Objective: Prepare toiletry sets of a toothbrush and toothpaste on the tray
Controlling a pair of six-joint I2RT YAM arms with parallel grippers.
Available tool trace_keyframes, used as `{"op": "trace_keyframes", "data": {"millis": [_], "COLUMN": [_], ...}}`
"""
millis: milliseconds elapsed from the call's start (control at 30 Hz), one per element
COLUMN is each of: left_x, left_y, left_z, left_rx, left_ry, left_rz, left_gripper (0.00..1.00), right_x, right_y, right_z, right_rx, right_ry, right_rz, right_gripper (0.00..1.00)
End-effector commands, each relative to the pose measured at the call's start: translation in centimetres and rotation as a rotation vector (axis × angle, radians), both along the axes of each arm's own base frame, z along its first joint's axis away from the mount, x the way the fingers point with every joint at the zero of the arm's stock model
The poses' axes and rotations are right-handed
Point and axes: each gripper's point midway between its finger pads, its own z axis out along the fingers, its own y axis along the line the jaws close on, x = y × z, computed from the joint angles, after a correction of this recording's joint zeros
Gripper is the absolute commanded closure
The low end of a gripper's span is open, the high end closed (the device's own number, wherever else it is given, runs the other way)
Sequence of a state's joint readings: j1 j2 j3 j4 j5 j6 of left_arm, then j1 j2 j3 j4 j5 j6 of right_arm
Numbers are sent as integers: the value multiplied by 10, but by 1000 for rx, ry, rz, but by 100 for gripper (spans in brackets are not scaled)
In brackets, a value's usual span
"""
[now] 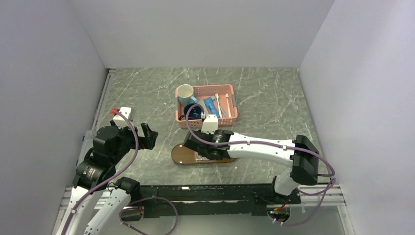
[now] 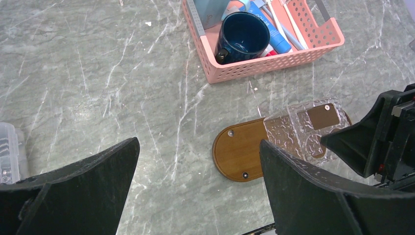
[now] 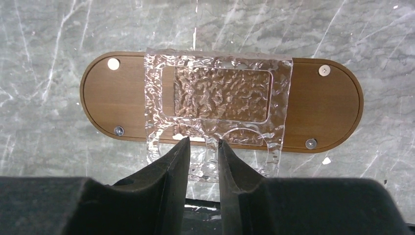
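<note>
The dark-brown oval tray (image 3: 323,105) lies on the marble table with a clear textured dish (image 3: 215,93) across its middle, the dish overhanging the tray's near edge. My right gripper (image 3: 203,141) hovers at that overhang, jaws a narrow gap apart with the dish's edge showing between the fingertips; no toothbrush or toothpaste is in it. White toothbrushes (image 2: 288,22) and a blue toothpaste tube (image 2: 274,36) lie in the pink basket (image 2: 254,68). My left gripper (image 2: 198,142) stands wide open and empty over bare table, left of the tray (image 2: 240,152).
The pink basket (image 1: 230,117) sits just behind the tray (image 1: 178,155) and also holds a dark blue mug (image 1: 193,111) and a pale mug (image 1: 185,92). A clear plastic object (image 2: 7,152) is at the far left. Grey walls close in both sides.
</note>
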State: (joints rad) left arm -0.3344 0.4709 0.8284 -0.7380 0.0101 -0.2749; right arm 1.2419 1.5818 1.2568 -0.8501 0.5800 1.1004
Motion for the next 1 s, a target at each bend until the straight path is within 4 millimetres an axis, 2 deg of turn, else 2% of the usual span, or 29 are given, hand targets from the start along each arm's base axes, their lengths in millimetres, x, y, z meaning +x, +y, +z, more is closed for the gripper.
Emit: {"op": "trace_keyframes", "data": {"millis": [0, 300, 433, 667, 867, 967], "left_x": [3, 4, 4, 3, 3, 4], "left_y": [1, 1, 1, 1, 1, 1], "left_z": [5, 5, 4, 5, 5, 4], "left_rx": [-2, -2, -1, -2, -2, -1], "left_ry": [-27, -26, -24, -29, -28, -29], "left_rz": [8, 8, 9, 8, 7, 8], "left_gripper": [1, 1, 1, 1, 1, 1], "right_x": [7, 23, 34, 67, 102, 124], "right_y": [3, 6, 15, 27, 37, 34], "right_z": [34, 68, 84, 115, 124, 127], "right_rx": [37, 6, -4, 11, 78, 68], "right_ry": [-68, -150, -182, -233, -216, -223], "right_rz": [-9, 11, 58, 126, 181, 172], "right_gripper": [70, 68, 67, 67, 67, 66]}}
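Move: From the right hand, the red-capped toothpaste in the basket lies about 19 cm ahead, 1 cm left and 8 cm down. The blue toothpaste lies some 20 cm ahead and 2 cm right, the dark mug 19 ahead and 6 left, both around 7 cm down. The clear holder just released sits about 3 cm ahead on the tray, 4 cm down. From the left hand the red-capped toothpaste is some 15 cm ahead, 21 right, 22 below. Lift the right gripper clear of the clear holder's near part, almost straight up at first, then swing forward over the holder towards the near side of the basket, gaining about 10 cm in height and 10 cm forward. Let the fingers tip up some 10 degrees and turn slightly counter-clockwise, keeping them partly open and empty. ##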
